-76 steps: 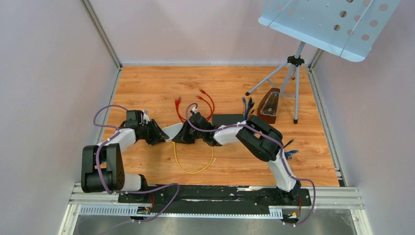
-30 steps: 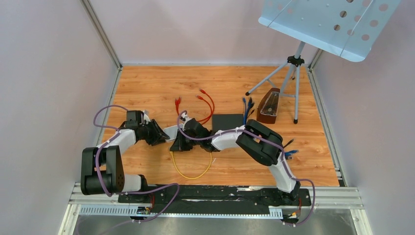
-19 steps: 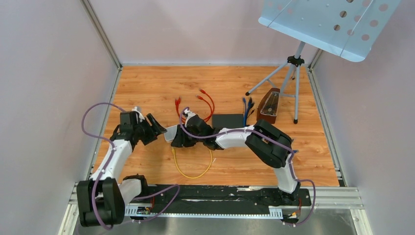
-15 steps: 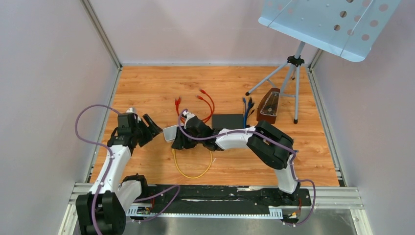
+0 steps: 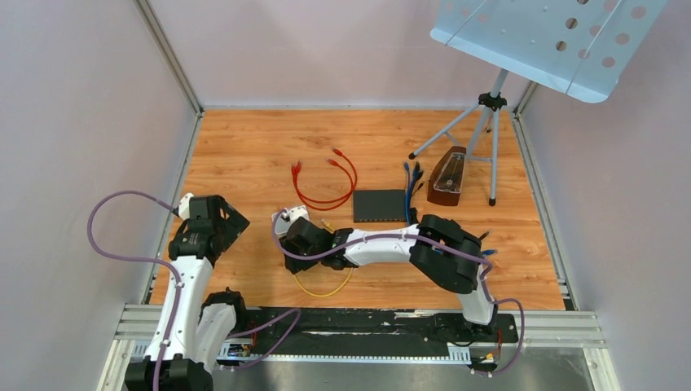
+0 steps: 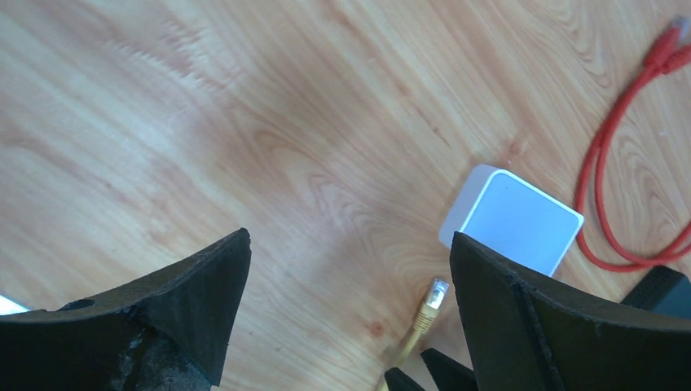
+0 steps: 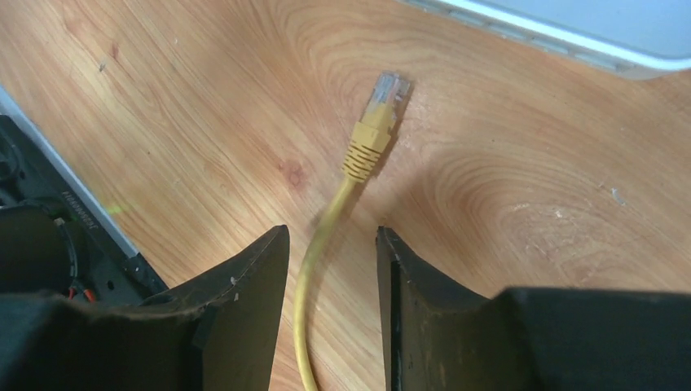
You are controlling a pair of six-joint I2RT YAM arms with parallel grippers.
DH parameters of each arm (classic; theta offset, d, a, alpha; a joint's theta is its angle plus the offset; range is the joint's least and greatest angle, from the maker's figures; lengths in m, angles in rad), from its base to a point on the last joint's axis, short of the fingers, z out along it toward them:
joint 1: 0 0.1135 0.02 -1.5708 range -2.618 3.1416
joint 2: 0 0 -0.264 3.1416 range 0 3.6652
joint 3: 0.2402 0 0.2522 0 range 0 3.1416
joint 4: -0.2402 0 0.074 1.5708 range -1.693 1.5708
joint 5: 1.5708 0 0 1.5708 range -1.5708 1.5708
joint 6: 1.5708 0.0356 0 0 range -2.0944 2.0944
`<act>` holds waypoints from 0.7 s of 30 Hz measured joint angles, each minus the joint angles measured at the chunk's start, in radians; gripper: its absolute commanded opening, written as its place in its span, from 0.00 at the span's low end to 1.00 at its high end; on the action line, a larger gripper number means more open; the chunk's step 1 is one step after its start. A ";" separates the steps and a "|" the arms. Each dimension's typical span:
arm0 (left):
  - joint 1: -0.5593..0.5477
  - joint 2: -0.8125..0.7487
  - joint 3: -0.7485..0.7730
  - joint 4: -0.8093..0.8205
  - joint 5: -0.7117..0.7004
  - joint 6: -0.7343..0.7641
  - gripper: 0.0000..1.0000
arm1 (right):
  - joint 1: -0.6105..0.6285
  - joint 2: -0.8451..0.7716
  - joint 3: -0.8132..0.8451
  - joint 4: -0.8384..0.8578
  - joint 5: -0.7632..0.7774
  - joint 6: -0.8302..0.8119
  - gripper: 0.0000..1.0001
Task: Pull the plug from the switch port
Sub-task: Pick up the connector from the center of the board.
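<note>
The small white switch (image 5: 291, 218) lies on the wooden table, and shows as a white box (image 6: 513, 220) in the left wrist view. The yellow cable's plug (image 7: 379, 122) lies loose on the wood just short of the switch's edge (image 7: 570, 20), out of the port. It also shows in the left wrist view as a yellow plug (image 6: 432, 297). My right gripper (image 7: 332, 236) is open, and the yellow cable (image 7: 314, 261) runs untouched between its fingers. My left gripper (image 6: 350, 269) is wide open with nothing in it, back at the left (image 5: 208, 224), apart from the switch.
A red cable (image 5: 326, 183) curls behind the switch. A black box (image 5: 380, 205) sits to its right, with blue cables (image 5: 411, 175), a wooden metronome (image 5: 448, 175) and a music stand's tripod (image 5: 489, 122) further right. The yellow cable's loop (image 5: 326, 285) lies toward the near edge.
The left gripper opened, let go of the white switch and drew back to the left. The right gripper opened, released the yellow plug and moved toward the near edge.
</note>
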 measured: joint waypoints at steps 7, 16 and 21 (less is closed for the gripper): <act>0.000 -0.032 0.010 -0.079 -0.092 -0.048 1.00 | 0.048 0.064 0.137 -0.146 0.170 -0.042 0.38; 0.000 -0.026 0.010 -0.101 -0.114 -0.066 1.00 | 0.088 0.089 0.179 -0.209 0.285 -0.096 0.15; 0.000 -0.025 0.010 -0.100 -0.113 -0.065 1.00 | 0.091 0.088 0.179 -0.225 0.302 -0.108 0.00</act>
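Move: The yellow connector lies just ahead of the right hand, about 3 cm forward, 2 cm left and 2 cm below, its cable running back between the open fingers. Beyond it the white switch sits some 10 cm forward and 1 cm left of the hand; the yellow cable's other end is roughly 8 cm forward and 8 cm right. From the left hand the connector is about 16 cm right, 3 cm back and 9 cm below. The yellow cable is pinched just behind the connector's boot: the right hand edges forward about 1 cm, sinks slightly and turns some 20 degrees so the fingers point more steeply down and more forward, in line with the plug, then holds its place while the part-open fingers shut fully. The empty left hand eases back and left about 2.5 cm, away from the connector, fingers still wide open. ##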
